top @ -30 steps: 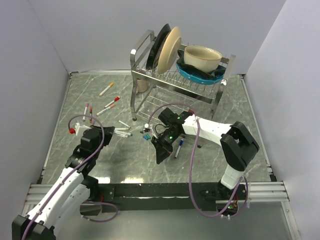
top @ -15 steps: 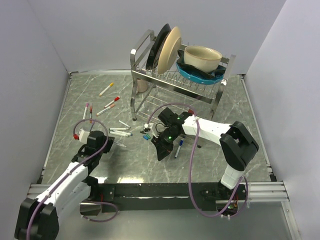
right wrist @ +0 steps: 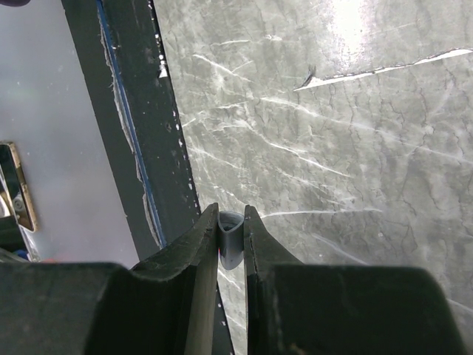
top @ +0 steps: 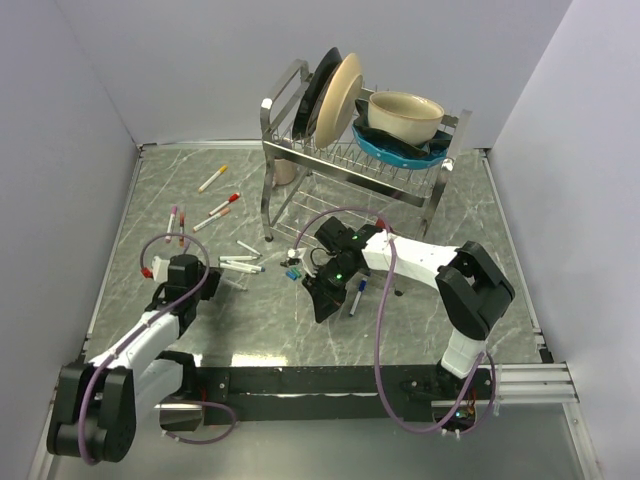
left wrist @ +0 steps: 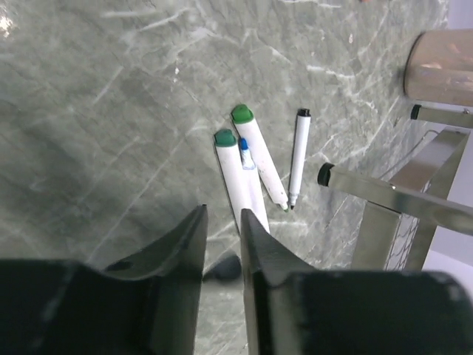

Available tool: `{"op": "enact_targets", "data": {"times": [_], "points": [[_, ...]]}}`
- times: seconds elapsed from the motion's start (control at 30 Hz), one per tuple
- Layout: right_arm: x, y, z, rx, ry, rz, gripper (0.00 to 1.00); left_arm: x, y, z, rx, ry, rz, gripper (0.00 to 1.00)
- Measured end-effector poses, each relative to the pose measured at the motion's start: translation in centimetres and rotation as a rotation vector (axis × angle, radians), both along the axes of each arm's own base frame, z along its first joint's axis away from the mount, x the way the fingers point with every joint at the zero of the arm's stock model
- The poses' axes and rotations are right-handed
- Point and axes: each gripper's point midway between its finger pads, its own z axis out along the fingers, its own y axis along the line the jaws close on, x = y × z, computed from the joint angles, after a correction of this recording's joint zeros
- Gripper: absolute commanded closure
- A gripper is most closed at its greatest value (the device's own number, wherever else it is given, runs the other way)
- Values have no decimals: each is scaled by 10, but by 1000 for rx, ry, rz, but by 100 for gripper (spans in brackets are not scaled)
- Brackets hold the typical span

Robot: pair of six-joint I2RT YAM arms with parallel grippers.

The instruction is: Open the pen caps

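In the right wrist view my right gripper (right wrist: 230,214) is shut on a small light grey hollow pen cap (right wrist: 230,238), its open end facing out. From above, that gripper (top: 318,305) hangs over mid-table beside a blue-tipped pen (top: 357,292). My left gripper (left wrist: 222,214) stands slightly open; a blurred dark shape shows low in its gap, clamped by neither finger. Ahead of it lie two white pens with green ends (left wrist: 225,138) and a black-tipped pen (left wrist: 298,155). From above, the left gripper (top: 200,280) sits left of that pen cluster (top: 243,263). Capped pens lie further back: yellow (top: 213,178), red (top: 225,204).
A steel dish rack (top: 300,185) with plates and a bowl stands at the back centre; one leg (left wrist: 384,200) shows close to the pens. A beige cup (left wrist: 440,66) stands under the rack. Small loose green and blue caps (top: 293,271) lie between the arms.
The left arm has come down toward the table, beside the pen cluster, and its jaws have parted a little. The right gripper has stayed put with its cap.
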Motion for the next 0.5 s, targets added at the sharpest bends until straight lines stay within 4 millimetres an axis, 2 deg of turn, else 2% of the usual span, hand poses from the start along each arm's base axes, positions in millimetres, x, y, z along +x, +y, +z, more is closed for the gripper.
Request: {"op": "enact_targets", "data": {"times": [0.1,0.17,0.33,0.43,0.5], "points": [[0,0,0,0,0,1,100,2,2,-3,-11,7,4,53],[0,0,0,1,-1,2,100,3,4,-7,-15,18,5,52],[0,0,0,1,-2,3,100,2,7,-15,-23,47,7,41],[0,0,0,2,-4,5,100,5,8,-11,-23,38,4,36],[1,0,-1,-1,-7,4,100,6,8,-5,-19,28,2,27]]}}
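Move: The left hand still pinches an uncapped grey-ended pen. The laid-down uncapped pens it is taken to have their middle about 6 cm ahead and 8 cm to its right, some 4 cm below. The thin black-ended pen lies roughly 11 cm ahead and 10 cm right, the loose caps about 4 cm ahead and 21 cm right. From the idle right hand the row of pens is some 13 cm ahead and 24 cm left, 6 cm lower. The left hand lets go of the grey-ended pen beside the laid-down pens, its fingers spreading from about a third to nearly two thirds open. While they open, the hand sinks about 1.5 cm, then starts back up by 1 cm, drifting barely 1 cm left and slightly forward, the wrist almost unturned. ##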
